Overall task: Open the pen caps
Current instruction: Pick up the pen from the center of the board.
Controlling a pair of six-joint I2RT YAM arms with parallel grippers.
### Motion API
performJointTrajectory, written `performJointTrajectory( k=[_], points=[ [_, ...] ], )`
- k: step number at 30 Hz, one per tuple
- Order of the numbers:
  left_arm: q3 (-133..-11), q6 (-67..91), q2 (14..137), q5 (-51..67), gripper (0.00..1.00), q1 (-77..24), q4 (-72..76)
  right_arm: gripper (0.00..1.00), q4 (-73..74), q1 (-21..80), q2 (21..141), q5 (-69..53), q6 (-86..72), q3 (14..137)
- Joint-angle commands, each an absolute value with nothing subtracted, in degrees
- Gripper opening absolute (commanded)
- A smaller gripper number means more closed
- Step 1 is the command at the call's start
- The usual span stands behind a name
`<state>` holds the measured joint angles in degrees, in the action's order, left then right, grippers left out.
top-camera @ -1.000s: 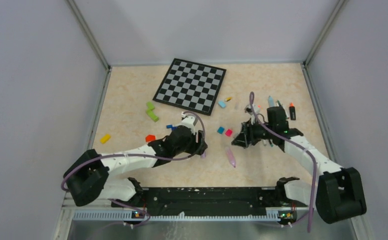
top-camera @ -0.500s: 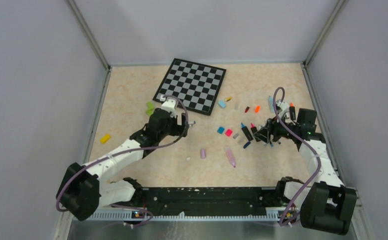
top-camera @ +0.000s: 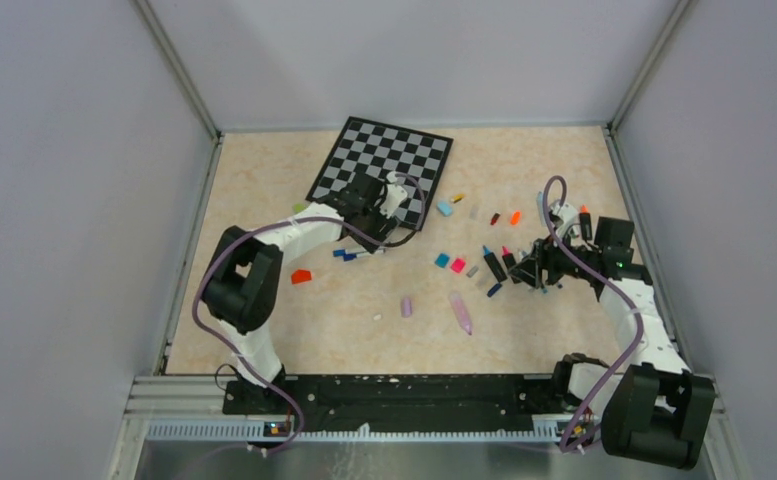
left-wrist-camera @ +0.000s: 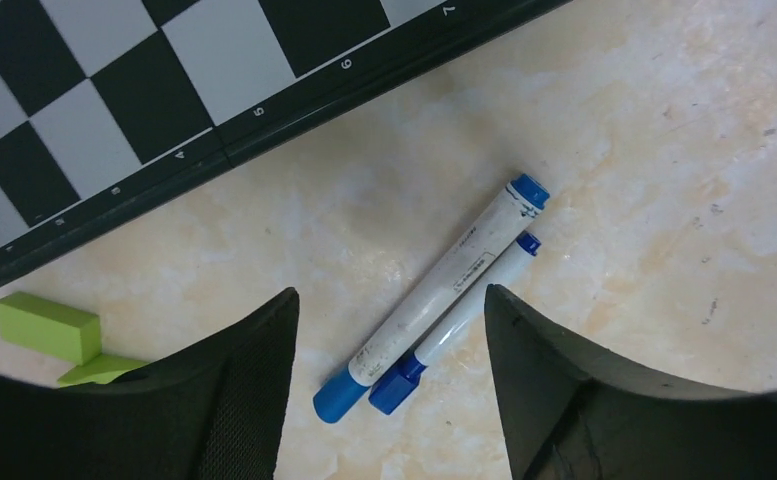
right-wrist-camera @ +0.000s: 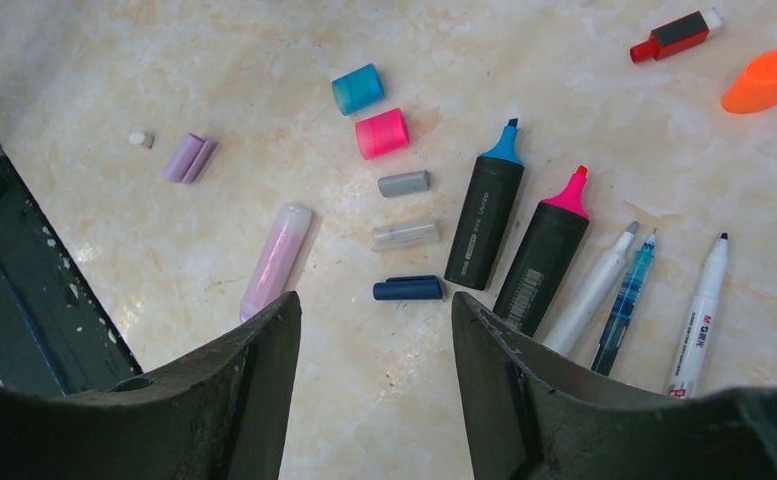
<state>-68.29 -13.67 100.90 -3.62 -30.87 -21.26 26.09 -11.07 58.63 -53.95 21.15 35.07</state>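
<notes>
My left gripper (left-wrist-camera: 389,295) hangs open above two capped pens by the checkerboard's near edge. One is a thick white marker (left-wrist-camera: 449,275) with a blue cap (left-wrist-camera: 342,397), the other a thin white pen (left-wrist-camera: 469,308) with a dark blue cap (left-wrist-camera: 396,385). In the top view that gripper (top-camera: 369,215) is just behind these pens (top-camera: 352,254). My right gripper (right-wrist-camera: 374,298) is open and empty over loose caps: cyan (right-wrist-camera: 357,88), pink (right-wrist-camera: 381,133), grey (right-wrist-camera: 404,183), clear (right-wrist-camera: 405,234), dark blue (right-wrist-camera: 408,288). Uncapped black highlighters (right-wrist-camera: 486,220) lie just to its left, and thin pens (right-wrist-camera: 596,288) lie beneath it.
The checkerboard (top-camera: 384,165) lies at the back centre. Green blocks (left-wrist-camera: 49,327) sit left of the left gripper, and a red block (top-camera: 301,276) lies nearer. A pink barrel (right-wrist-camera: 276,258), a lilac cap (right-wrist-camera: 189,158) and an orange cap (right-wrist-camera: 769,78) lie around the right gripper.
My left arm has swung from the table's middle back to the checkerboard's edge, over the two blue-capped pens. The right arm moved right a second ago and has held still since.
</notes>
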Motion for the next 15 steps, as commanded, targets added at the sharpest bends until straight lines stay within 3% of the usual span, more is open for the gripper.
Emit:
performJointTrajectory(
  k=[1, 6, 15],
  points=[
    [-75.4, -20.6, 105.1, -0.5, 0.66, -29.4, -27.7, 0.56, 26.0, -11.4, 58.9, -53.7, 23.5, 38.0],
    [-77.3, -21.9, 107.0, 4.3, 0.48, -28.5, -29.4, 0.56, 26.5, -11.4, 60.1, -53.4, 24.0, 38.4],
    [-75.2, -24.1, 106.0, 7.1, 0.39, -28.3, -29.1, 0.56, 26.5, -11.4, 60.7, -52.7, 24.2, 38.4]
  ],
)
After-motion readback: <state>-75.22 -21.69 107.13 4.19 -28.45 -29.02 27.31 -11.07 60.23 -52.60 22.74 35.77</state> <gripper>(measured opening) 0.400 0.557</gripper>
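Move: The thick white marker, blue cap to the left, lies nearly under the left hand: some 2 cm back, 1 cm right and 5 cm below. The thin marker lies alongside, about 4 cm back and 2 cm right of the hand; the green caps are around 7 cm ahead and 14 cm left; the chessboard's middle is 16 cm ahead, 3 cm right. From the waiting right hand the thick marker is roughly 10 cm ahead and 36 cm left. The left hand sinks about 1.5 cm towards the markers, narrowing its fingers by half and turning some 10 degrees clockwise. ##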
